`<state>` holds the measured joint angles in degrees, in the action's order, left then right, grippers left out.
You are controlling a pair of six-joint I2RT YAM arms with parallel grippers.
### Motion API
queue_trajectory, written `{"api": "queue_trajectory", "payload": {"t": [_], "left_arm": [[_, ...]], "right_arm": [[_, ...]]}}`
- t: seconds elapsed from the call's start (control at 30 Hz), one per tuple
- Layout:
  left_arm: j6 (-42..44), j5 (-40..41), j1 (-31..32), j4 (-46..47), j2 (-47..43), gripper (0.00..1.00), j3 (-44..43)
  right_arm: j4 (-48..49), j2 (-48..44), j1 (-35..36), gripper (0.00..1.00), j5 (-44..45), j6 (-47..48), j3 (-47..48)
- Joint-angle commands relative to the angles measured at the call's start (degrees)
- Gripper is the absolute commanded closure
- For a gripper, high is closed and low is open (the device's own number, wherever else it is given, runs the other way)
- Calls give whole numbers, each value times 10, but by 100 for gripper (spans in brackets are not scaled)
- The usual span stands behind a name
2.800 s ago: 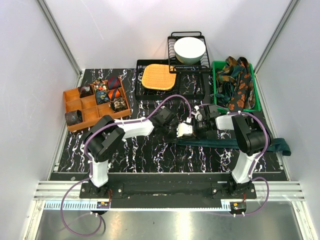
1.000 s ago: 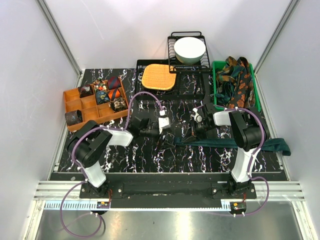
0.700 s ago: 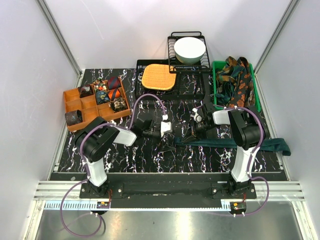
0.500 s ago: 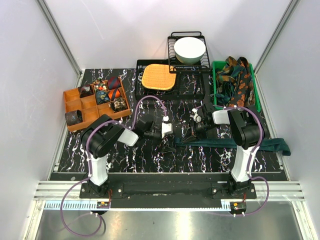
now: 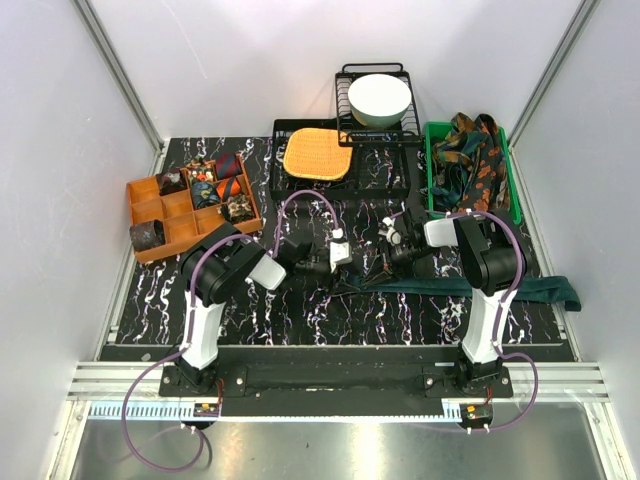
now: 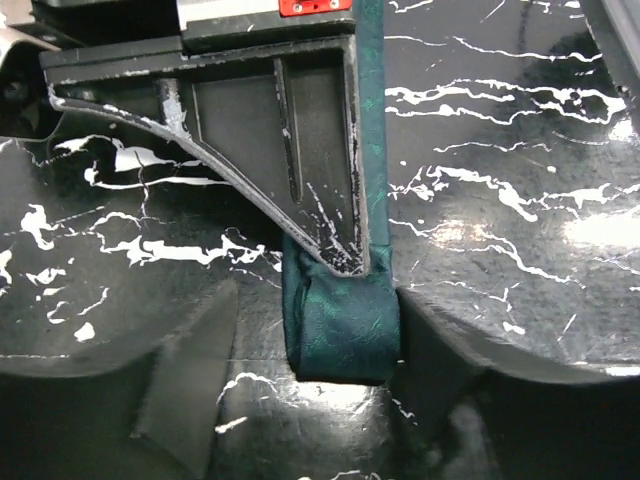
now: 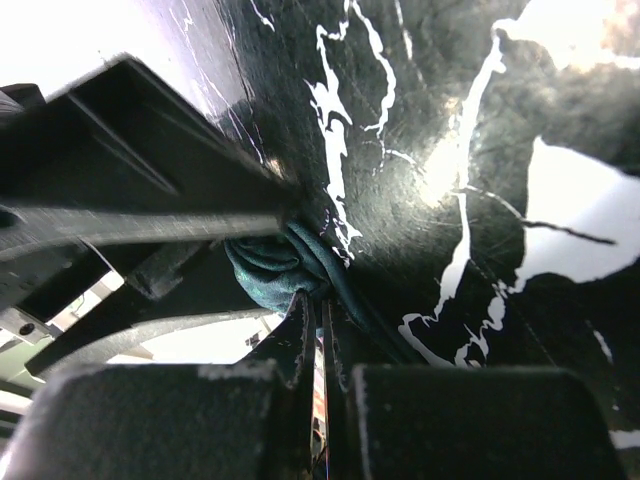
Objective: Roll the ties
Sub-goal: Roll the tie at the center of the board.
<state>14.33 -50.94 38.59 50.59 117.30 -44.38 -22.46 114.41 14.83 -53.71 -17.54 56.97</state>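
Note:
A plain dark teal tie (image 5: 480,288) lies flat across the right of the table. Its left end is folded into a small roll (image 6: 340,325). My right gripper (image 5: 384,264) is shut on that end, and its black fingers (image 6: 300,150) pin the cloth from above. In the right wrist view the bunched teal cloth (image 7: 270,270) sits at the tips of the right gripper (image 7: 322,305). My left gripper (image 6: 318,300) stands open astride the roll. Its right finger (image 6: 460,390) touches the cloth and its left finger (image 6: 190,380) stands a little apart from it.
An orange divided box (image 5: 150,190) at the left holds several rolled ties. A green bin (image 5: 512,170) at the back right holds patterned ties (image 5: 478,165). Behind stand a black tray (image 5: 385,188) with an orange mat (image 5: 318,153) and a rack with a white bowl (image 5: 379,98).
My left arm is still near the tie's rolled end, and its jaws are open around it. My right gripper has kept its hold in place.

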Motion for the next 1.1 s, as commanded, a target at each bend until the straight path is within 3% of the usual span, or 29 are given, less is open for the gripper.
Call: {"api": "queue_trajectory", "payload": {"t": [0.0,0.17,0.27,0.37,0.57,0.67,0.83,1.07], "left_arm": [[21,-10,3,15,3,47,-3],[69,-6,3,-39,-15,57,14],[93,9,3,-99,-36,69,14],[140,40,6,-227,-59,80,-16],[262,117,24,-489,-86,88,-91],[292,165,33,-580,-74,91,-125],[293,228,54,-647,-68,86,-148],[255,269,79,-693,-55,82,-192]], "right_arm": [[-18,33,-4,100,82,15,-7],[-17,37,-7,100,78,15,-5],[-19,37,-8,100,72,15,-6],[-17,24,-8,90,56,16,-7],[-28,-41,-13,70,36,18,-11],[-42,-65,-29,63,28,21,-13],[-38,-92,-44,62,12,24,-27],[113,-89,-28,58,-37,-62,-66]]}}
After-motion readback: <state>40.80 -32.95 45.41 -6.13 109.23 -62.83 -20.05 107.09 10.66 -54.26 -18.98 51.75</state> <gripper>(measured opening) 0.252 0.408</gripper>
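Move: The rolled end of the tie is already between my open left fingertips, about 1 cm back of their middle and level with them. My right fingers are shut at the roll's near side, with its middle some 2 cm to their left. From my left hand the unrolled length runs off to the right, its middle about 26 cm right and 1 cm back. The black tray's middle lies about 28 cm ahead and 2 cm left. I close my left fingers on the sides of the roll, easing the hand back not quite 1 cm to meet it. I then keep the grip almost in place while that wrist tips the fingertips some 30 degrees further down. Once the left has hold, my right fingers open to less than half and come free of the tie, backing off about 2 cm up and 2 cm right. ##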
